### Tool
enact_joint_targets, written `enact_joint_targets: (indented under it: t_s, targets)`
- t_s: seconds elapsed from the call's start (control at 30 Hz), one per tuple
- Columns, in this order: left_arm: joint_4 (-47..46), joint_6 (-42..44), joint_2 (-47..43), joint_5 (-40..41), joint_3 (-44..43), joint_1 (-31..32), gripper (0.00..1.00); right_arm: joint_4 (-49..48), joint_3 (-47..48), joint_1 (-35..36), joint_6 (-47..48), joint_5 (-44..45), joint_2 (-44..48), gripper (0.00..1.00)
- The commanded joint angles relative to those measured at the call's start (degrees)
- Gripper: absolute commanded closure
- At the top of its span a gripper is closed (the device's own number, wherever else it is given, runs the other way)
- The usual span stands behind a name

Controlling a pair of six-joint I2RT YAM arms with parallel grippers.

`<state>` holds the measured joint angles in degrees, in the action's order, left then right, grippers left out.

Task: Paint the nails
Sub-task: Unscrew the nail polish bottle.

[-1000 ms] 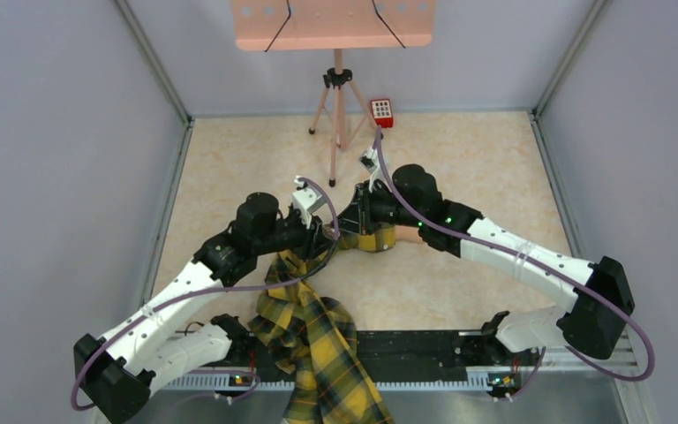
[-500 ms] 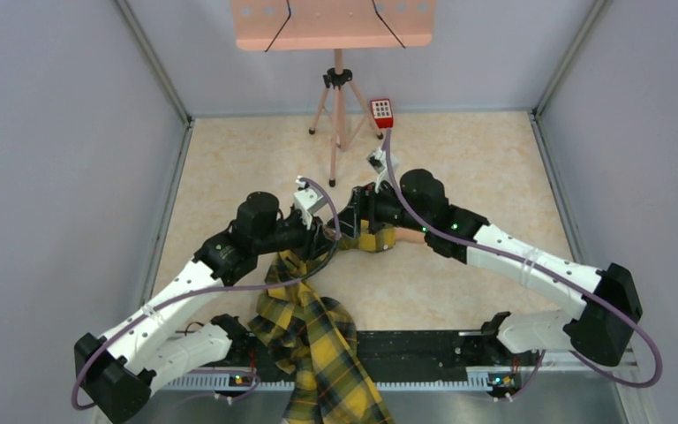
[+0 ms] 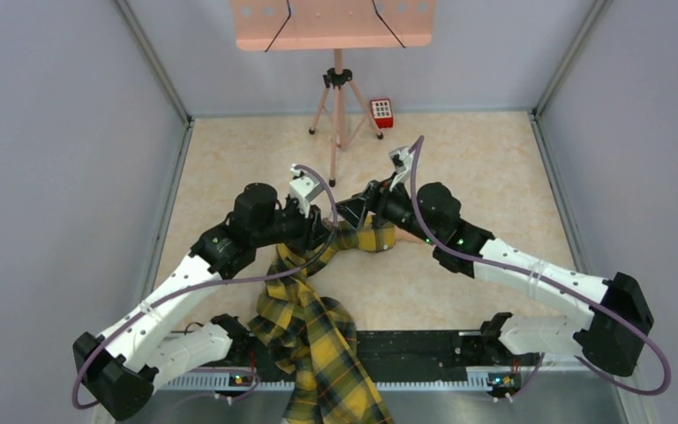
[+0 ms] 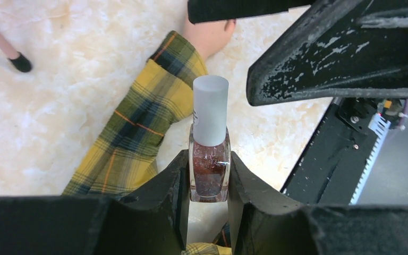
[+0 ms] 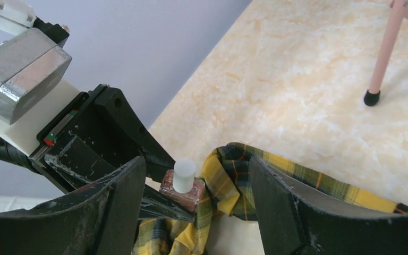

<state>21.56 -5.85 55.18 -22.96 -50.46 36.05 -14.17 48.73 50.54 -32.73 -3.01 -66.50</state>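
My left gripper [image 4: 209,159] is shut on a small glass bottle of dark red nail polish [image 4: 209,172] with a white cap [image 4: 210,109]. My right gripper [image 5: 196,170] stands open, its fingers wide apart on either side of that cap [image 5: 184,175] and not touching it. From above, both grippers [image 3: 322,228] [image 3: 355,212] meet over the yellow-black plaid sleeve [image 3: 313,327]. Part of the pale mannequin hand [image 4: 210,37] shows past the cuff. The nails are hidden.
A pink tripod [image 3: 338,106] stands behind the grippers, one foot [image 5: 372,97] close by. The small red keypad box [image 3: 381,112] sits at the back wall. Grey walls enclose the table; a black rail [image 3: 424,349] runs along the near edge.
The right gripper has opened and its wrist has drawn back to the right, away from the cap. The left gripper has closed tighter on the bottle and shifted slightly.
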Motion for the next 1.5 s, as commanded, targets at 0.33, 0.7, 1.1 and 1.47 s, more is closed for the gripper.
enact_joint_targets:
  t_s: [0.33,0.7,1.1,1.47]
  targets:
    - [0.4,-1.5,-0.3,4.1,-0.3,-2.0,1.0,-9.2,1.6,3.1,-3.0,0.5,-4.8,0.41]
    - [0.2,-2.0,0.3,3.1,-0.3,-2.7,1.0,-8.0,2.9,3.0,-2.9,0.1,-6.6,0.48]
    - [0.1,-1.8,0.9,2.5,-0.2,-2.7,1.0,-9.0,3.6,3.1,-3.8,-1.3,-8.5,0.6]
    - [0.1,-1.7,1.4,1.9,-0.2,-2.7,1.0,-9.5,4.6,3.0,-3.7,-1.9,-9.9,0.69]
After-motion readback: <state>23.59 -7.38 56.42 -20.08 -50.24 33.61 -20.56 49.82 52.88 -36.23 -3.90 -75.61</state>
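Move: The left hand already holds the nail polish bottle upright, its white cap about 3 cm above that hand's point, 1 cm ahead and 1 cm to the right. From the right hand, the cap lies some 3 cm left, 1 cm back and 1 cm lower. Roughly 25 cm below the right hand are the plaid cuff, about 8 cm right and 2 cm ahead, and the rubber hand, some 18 cm right and 3 cm ahead. Right hand goes about 4 cm left and 3 cm down, fingers narrowing around the cap; left shifts the bottle slightly. ##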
